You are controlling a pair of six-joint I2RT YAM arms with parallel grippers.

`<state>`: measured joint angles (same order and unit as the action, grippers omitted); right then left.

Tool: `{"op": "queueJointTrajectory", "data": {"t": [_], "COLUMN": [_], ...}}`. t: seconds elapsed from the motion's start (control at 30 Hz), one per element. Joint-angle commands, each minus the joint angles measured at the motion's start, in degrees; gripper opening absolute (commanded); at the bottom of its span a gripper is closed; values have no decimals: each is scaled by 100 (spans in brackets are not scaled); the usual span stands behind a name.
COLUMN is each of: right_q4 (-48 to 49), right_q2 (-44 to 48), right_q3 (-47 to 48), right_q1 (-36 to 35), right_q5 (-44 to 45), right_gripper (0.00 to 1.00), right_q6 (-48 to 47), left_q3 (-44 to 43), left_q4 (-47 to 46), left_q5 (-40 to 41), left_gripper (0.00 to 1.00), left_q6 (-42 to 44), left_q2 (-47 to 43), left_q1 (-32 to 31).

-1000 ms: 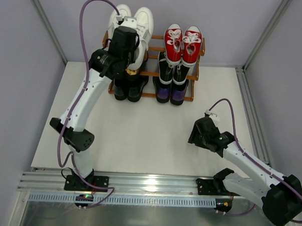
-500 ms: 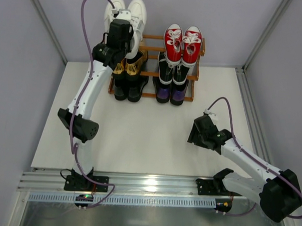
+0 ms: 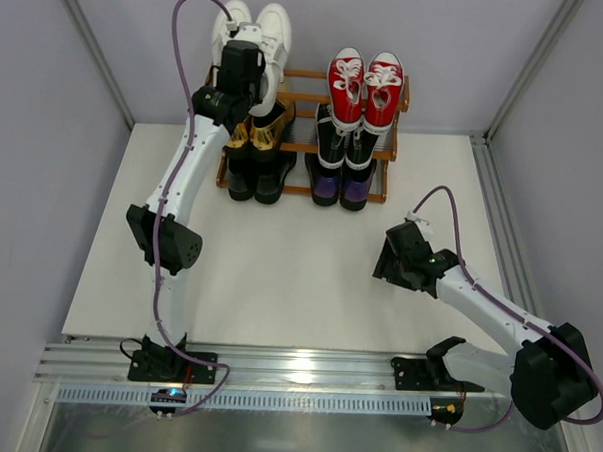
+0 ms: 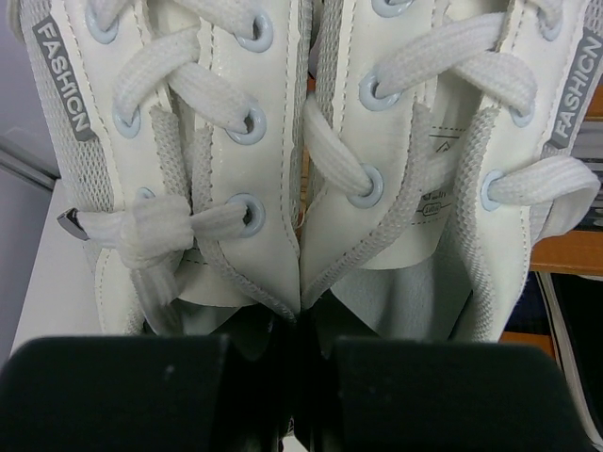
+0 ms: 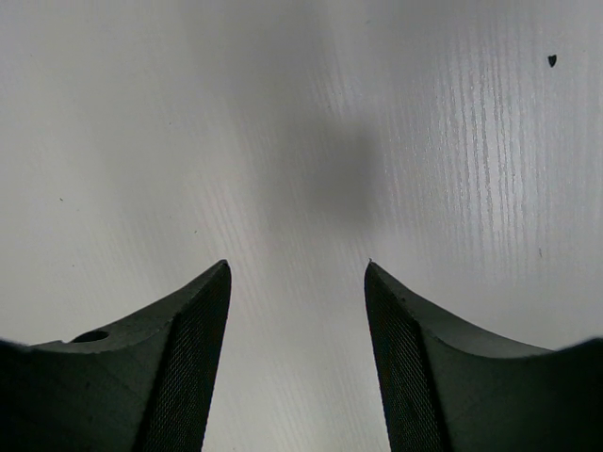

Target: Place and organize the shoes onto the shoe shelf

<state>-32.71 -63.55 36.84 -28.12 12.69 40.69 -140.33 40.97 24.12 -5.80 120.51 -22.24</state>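
My left gripper [image 3: 242, 75] is shut on the pair of white sneakers [image 3: 258, 26], pinching the two inner collars together at the shelf's top left. In the left wrist view the white sneakers [image 4: 396, 141] fill the frame above my left gripper [image 4: 301, 325]. The orange-brown shoe shelf [image 3: 394, 142] stands at the back of the table. It holds red sneakers [image 3: 366, 84] at top right, gold loafers [image 3: 257, 134], black-and-white sneakers [image 3: 345, 140], black dress shoes [image 3: 253, 181] and purple loafers [image 3: 341, 191]. My right gripper [image 3: 390, 260] hangs open over bare table, also in the right wrist view [image 5: 297, 273].
White tabletop [image 3: 280, 255] spreads in front of the shelf. Grey walls close in at the left, right and back. A metal rail [image 3: 295, 366] with both arm bases runs along the near edge. A strip of shelf rail [image 4: 568, 254] shows at the right of the left wrist view.
The left arm has carried the white sneakers farther back over the shelf's top left, uncovering the gold loafers. The right arm has shifted only slightly.
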Motion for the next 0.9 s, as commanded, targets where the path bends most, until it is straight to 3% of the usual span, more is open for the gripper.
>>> {"op": "queueJointTrajectory", "data": {"t": [0.0, 0.53, 0.87], "right_q4": [221, 362, 414], "right_q2": [-87, -254, -281], "right_q3": [271, 262, 218], "right_q1": [43, 158, 254], "right_q5": [-38, -161, -232], "right_gripper": [61, 61, 61], "right_q6": [-70, -114, -175], "left_q3": [-416, -372, -372], "left_q4": [-1214, -1320, -1372], "left_q5": [-21, -180, -74], "left_gripper": [0, 1, 27], "left_q6": [-44, -140, -70], "left_q2": [-247, -159, -203], "left_q1": [44, 53, 53]}}
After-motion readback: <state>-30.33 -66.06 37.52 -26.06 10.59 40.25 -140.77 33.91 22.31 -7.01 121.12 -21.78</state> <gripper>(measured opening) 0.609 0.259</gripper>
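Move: The left hand still pinches the white shoes together near their heels; their spot, the left half of the shelf's top tier, lies about 8 cm ahead and 7 below. On the tier underneath, the gold shoes sit some 5 cm ahead and 17 lower. The red shoes are about 6 cm ahead, 24 to the right and 4 below. From the idle right hand that spot is roughly 38 cm ahead, 36 left and 22 up. The left fingers keep their pinch on the inner sides of the two white shoes while the hand stays nearly in place over the left end of the shelf, creeping barely a centimetre forward. Then they part to about a quarter open, letting go, and the hand starts to rise, about 2 cm up and slightly forward, fingers tilting up a few degrees. ##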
